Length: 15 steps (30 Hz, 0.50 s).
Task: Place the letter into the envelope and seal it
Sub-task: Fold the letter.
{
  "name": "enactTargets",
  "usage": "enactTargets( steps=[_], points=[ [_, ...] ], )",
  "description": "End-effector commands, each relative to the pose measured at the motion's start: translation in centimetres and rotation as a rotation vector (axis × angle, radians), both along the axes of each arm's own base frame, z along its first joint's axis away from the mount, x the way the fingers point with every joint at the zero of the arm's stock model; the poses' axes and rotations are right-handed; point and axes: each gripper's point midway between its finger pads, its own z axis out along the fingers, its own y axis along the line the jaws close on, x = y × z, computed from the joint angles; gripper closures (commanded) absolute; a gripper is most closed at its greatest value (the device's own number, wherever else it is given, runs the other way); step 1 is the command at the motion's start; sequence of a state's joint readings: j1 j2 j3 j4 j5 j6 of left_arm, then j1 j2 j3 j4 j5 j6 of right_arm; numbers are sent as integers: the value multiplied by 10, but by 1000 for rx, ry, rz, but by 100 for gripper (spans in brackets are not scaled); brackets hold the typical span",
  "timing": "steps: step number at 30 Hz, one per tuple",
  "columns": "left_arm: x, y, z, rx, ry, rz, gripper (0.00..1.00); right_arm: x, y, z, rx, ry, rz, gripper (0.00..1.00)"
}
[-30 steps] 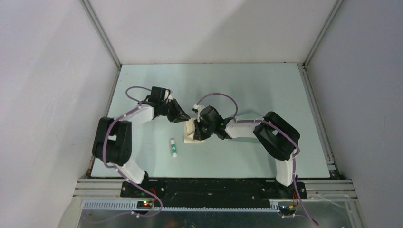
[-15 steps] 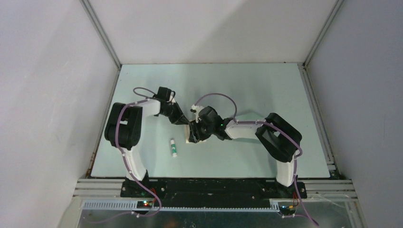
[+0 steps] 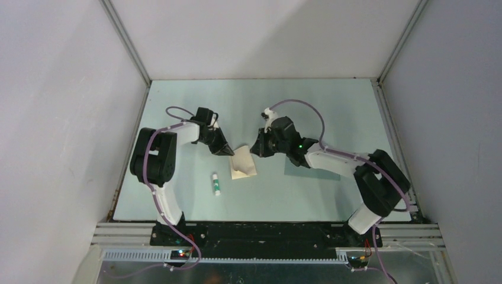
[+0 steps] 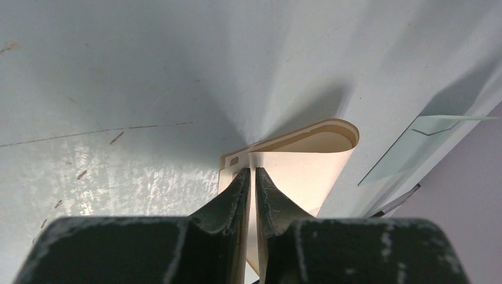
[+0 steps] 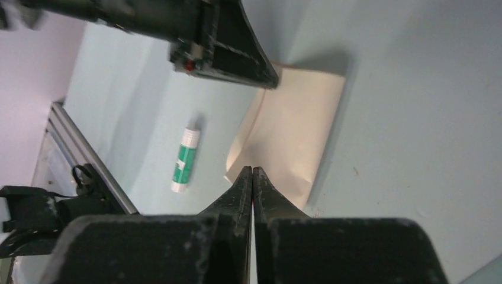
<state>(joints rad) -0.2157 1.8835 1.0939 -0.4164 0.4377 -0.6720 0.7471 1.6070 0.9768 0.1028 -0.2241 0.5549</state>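
Observation:
The letter (image 3: 244, 164) lies folded over on the table, tan, with its looped fold at the far end in the left wrist view (image 4: 331, 133). My left gripper (image 3: 229, 152) has its tips (image 4: 253, 170) down on the letter's far left corner, jaws closed to a thin slit. My right gripper (image 3: 256, 149) hangs just right of the letter and off it, shut on nothing (image 5: 253, 168). The letter (image 5: 296, 130) lies beyond its tips, with the left gripper (image 5: 272, 81) at its far corner. The teal-grey envelope (image 3: 294, 168) lies flat under my right forearm, and its flap line shows (image 4: 408, 148).
A white glue stick with a green label (image 3: 216, 184) lies left of the letter, toward the near edge (image 5: 185, 160). White walls with metal rails (image 3: 127, 53) enclose the pale green table (image 3: 331, 106).
My right gripper has let go of the letter and pulled back up and to the right, uncovering the letter and the envelope. The left gripper has stayed on the letter's corner.

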Motion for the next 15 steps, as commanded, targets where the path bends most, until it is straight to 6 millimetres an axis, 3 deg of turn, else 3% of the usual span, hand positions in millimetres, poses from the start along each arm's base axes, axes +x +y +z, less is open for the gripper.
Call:
enactTargets(
  steps=[1,7,15],
  points=[
    [-13,9,-10,46,34,-22,84,-19,16,-45,-24,165,-14,100],
    [-13,9,-11,43,40,-22,84,-42,39,-76,-19,263,32,100],
    [-12,7,-10,31,40,-17,84,-52,38,-122,-87,358,22,100]
  ],
)
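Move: Just under the right hand's shut fingers, about 4 cm to their left, 1 cm ahead and 12 cm below, lies the middle of the folded letter. The glue stick is some 9 cm nearer the bases and 13 cm left of that hand, and the envelope about 19 cm to its right and 1 cm ahead, both at table height. From the left hand, on the letter's far left part, the letter's middle is about 3 cm back and 3 cm right. Sinking about 11 cm, the right hand brings its shut fingertips down onto the near part of the folded letter, drawing back some 5 cm and drifting 3 cm left as it goes. Its wrist tips about 20 degrees so the fingers point more steeply down, still lowering at the end. The left hand stays put, its nearly shut tips still holding down the letter's far left part. ##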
